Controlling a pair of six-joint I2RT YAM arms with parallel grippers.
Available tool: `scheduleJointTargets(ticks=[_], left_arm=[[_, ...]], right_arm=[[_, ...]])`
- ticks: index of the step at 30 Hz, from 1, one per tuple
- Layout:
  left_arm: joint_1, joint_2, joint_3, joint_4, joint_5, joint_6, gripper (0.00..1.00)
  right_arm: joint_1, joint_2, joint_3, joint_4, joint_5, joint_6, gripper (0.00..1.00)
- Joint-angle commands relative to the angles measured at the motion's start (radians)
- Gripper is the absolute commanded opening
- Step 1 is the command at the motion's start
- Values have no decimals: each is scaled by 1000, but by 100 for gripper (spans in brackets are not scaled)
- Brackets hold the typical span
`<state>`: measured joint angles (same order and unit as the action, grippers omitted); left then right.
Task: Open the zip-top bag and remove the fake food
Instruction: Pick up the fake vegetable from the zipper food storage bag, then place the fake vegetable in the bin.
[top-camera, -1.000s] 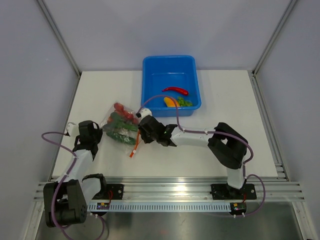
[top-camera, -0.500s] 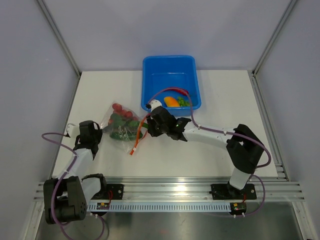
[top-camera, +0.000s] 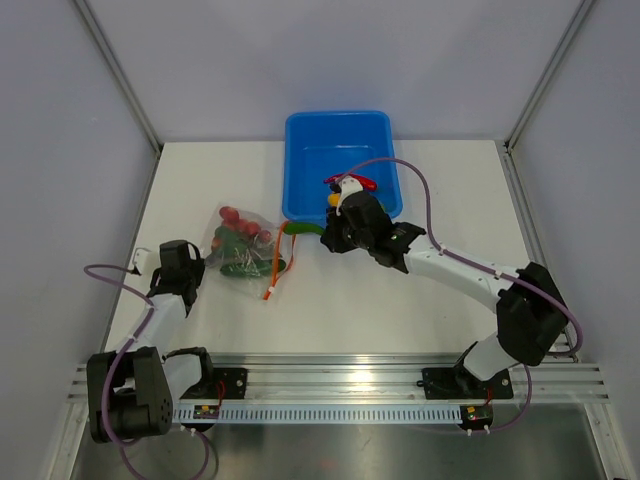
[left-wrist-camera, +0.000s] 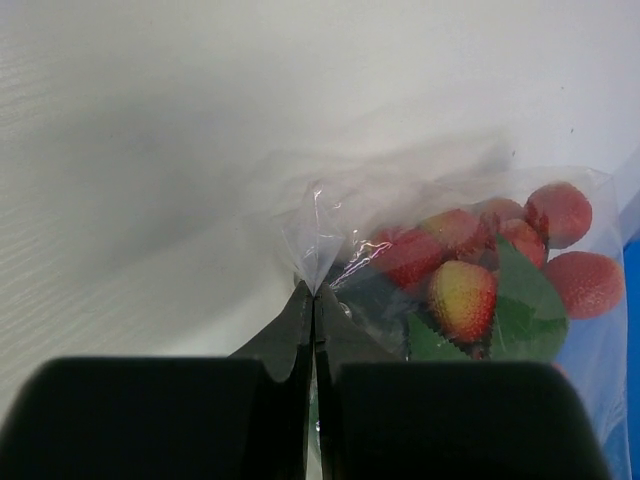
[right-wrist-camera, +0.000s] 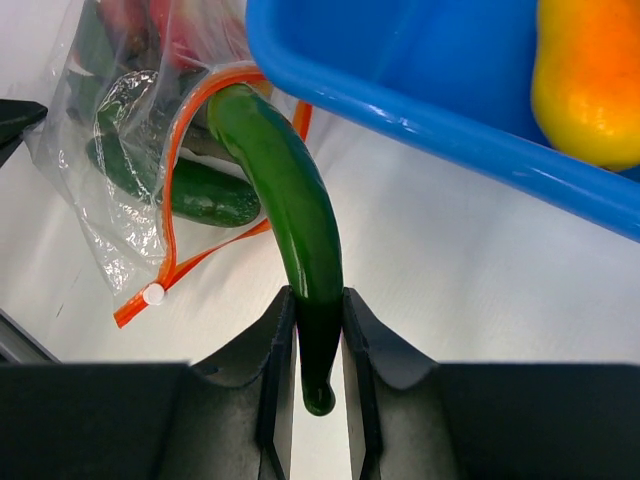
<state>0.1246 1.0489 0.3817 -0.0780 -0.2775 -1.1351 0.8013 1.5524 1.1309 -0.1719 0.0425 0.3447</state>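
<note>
The clear zip-top bag (top-camera: 238, 246) lies left of centre, its orange zip strip (top-camera: 274, 270) hanging open toward the right. Red and yellow balls (left-wrist-camera: 462, 296) and green vegetables (right-wrist-camera: 205, 198) remain inside it. My left gripper (left-wrist-camera: 315, 291) is shut on the bag's rear corner. A long green pepper (right-wrist-camera: 288, 205) is clamped by its stem end in my right gripper (right-wrist-camera: 318, 312). It is held above the table between the bag's mouth and the near left corner of the blue tub (top-camera: 300, 135). A red chili (top-camera: 362, 183) and an orange-yellow pepper (right-wrist-camera: 590, 85) lie in the tub.
The tub's front wall (right-wrist-camera: 430, 110) is right beside the held pepper's far end. The right arm (top-camera: 450, 268) stretches diagonally across the table's right half. Grey walls enclose the white table (top-camera: 450, 190) at the back and both sides.
My right gripper has drawn the green pepper out of the bag and carried it right and back toward the tub. The bag's mouth shifted slightly. The left gripper kept its hold.
</note>
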Motion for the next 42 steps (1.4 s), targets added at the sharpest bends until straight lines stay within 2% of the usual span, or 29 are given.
scheduleJointTargets(ticks=[1, 15, 28, 35, 36, 42], left_arm=[[0, 20, 46, 9, -39, -5, 0], [0, 57, 72, -12, 9, 0, 0], [0, 37, 74, -29, 4, 1, 0], [1, 48, 92, -42, 47, 20, 0], [0, 49, 100, -52, 61, 21, 0], [0, 40, 97, -62, 81, 15, 0]], right_arm=[[-33, -81, -20, 14, -1, 0, 12], [-109, -210, -86, 49, 56, 4, 11], [-160, -307, -148, 110, 105, 16, 4], [-192, -269, -157, 160, 149, 23, 0], [-194, -259, -158, 210, 163, 23, 0], [-214, -180, -154, 267, 203, 42, 0]])
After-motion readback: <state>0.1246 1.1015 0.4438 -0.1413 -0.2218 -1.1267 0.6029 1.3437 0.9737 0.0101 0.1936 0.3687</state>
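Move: The right gripper already holds the green vegetable by its near end, with the far end still in the bag's mouth. From this gripper the blue box's middle lies about 16 cm ahead, 4 cm right and 9 cm down; the mango in it is roughly 9 cm ahead, 3 cm right, and the red chili 14 cm ahead, 6 cm right. The bag is some 19 cm left, level with the gripper. From the left gripper the box is about 21 cm ahead and 32 cm right. Draw the green vegetable out of the bag with the right gripper: go about 10 cm right while rising some 5 cm, then swing forward over the last stretch towards the near right part of the blue box. Turn the wrist some 20 degrees clockwise, tip the fingers up a little, and keep the pinch. Keep the shut left fingers on the bag's corner, nearly still. ##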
